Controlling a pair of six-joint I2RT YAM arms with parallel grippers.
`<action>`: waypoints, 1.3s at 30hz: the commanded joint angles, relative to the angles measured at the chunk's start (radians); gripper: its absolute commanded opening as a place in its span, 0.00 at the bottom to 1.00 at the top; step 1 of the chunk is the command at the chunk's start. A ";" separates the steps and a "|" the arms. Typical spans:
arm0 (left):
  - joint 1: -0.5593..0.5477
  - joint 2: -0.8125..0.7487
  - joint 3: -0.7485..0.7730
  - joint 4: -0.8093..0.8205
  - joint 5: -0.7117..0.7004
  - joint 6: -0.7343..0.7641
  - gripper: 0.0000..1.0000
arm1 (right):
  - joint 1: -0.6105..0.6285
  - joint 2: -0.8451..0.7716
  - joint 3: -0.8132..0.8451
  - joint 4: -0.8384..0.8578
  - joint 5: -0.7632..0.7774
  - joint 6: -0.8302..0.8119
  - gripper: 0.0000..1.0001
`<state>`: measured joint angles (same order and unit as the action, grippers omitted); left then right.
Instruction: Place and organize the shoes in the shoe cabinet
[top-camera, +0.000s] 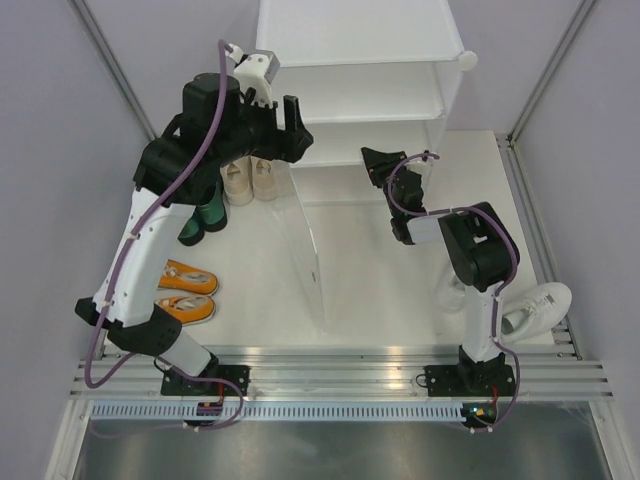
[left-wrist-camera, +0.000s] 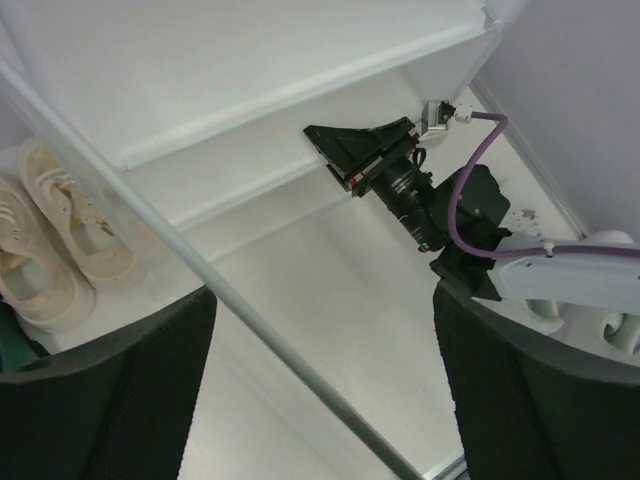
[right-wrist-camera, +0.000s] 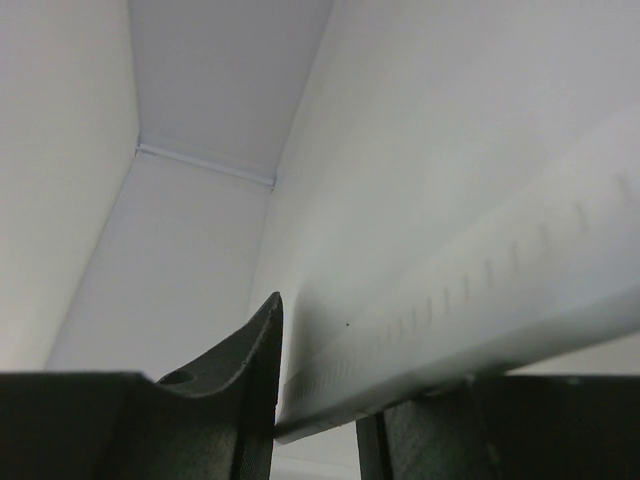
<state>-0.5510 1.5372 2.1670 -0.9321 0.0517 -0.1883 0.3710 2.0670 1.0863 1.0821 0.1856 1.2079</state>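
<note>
The white shoe cabinet (top-camera: 360, 95) stands at the back, and none of the shelves I can see hold shoes. My right gripper (top-camera: 375, 163) is at the front edge of a low shelf; in the right wrist view its jaws (right-wrist-camera: 318, 395) pinch that white shelf edge (right-wrist-camera: 450, 260). My left gripper (top-camera: 298, 130) hangs open by the cabinet's left side, with only the translucent side panel's rim (left-wrist-camera: 250, 310) running under its fingers (left-wrist-camera: 110, 390). Cream sneakers (top-camera: 250, 180), dark green heels (top-camera: 205, 220) and orange sneakers (top-camera: 185, 290) sit on the floor to the left. One white sneaker (top-camera: 535, 305) lies at the right.
The translucent side panel (top-camera: 305, 240) reaches forward from the cabinet between the two arms. A second white shoe (top-camera: 455, 290) is mostly hidden behind the right arm. Grey walls close in both sides, and a metal rail (top-camera: 340, 375) carries the arm bases.
</note>
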 joint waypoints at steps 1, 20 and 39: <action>-0.023 0.020 0.074 -0.226 -0.186 0.047 0.80 | 0.000 -0.064 0.077 0.059 -0.138 -0.027 0.14; -0.023 -0.046 -0.035 -0.287 -0.300 0.144 0.02 | -0.004 -0.088 0.106 0.015 -0.173 0.018 0.07; -0.049 -0.193 -0.355 -0.044 -0.234 0.159 0.02 | 0.060 -0.048 0.196 -0.063 -0.222 0.047 0.11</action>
<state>-0.5606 1.3121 1.8992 -0.8055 -0.3378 -0.0761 0.3763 2.0029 1.1255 0.9043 0.1757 1.2228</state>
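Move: The clear door's top edge runs slantwise between the open left fingers, at about their height and roughly 1 cm to the left of the hand point. From the left hand, the cabinet's front left knob is some 12 cm ahead and 6 cm left, about level; the beige shoes stand around 17 cm ahead, 13 cm left and 40 cm below. From the right hand, already on a shelf's front edge, the door edge is about 21 cm back, 18 cm left and 27 cm up. Shut the left gripper fully on the clear door's top edge while sweeping it about 8.5 cm left, away from the right gripper, quickly at first, turning it some 20 degrees counter-clockwise. Then hold the pinch there and tip the fingers up slightly. Keep the right fingers on the shelf's front edge, easing up about 1 cm. ##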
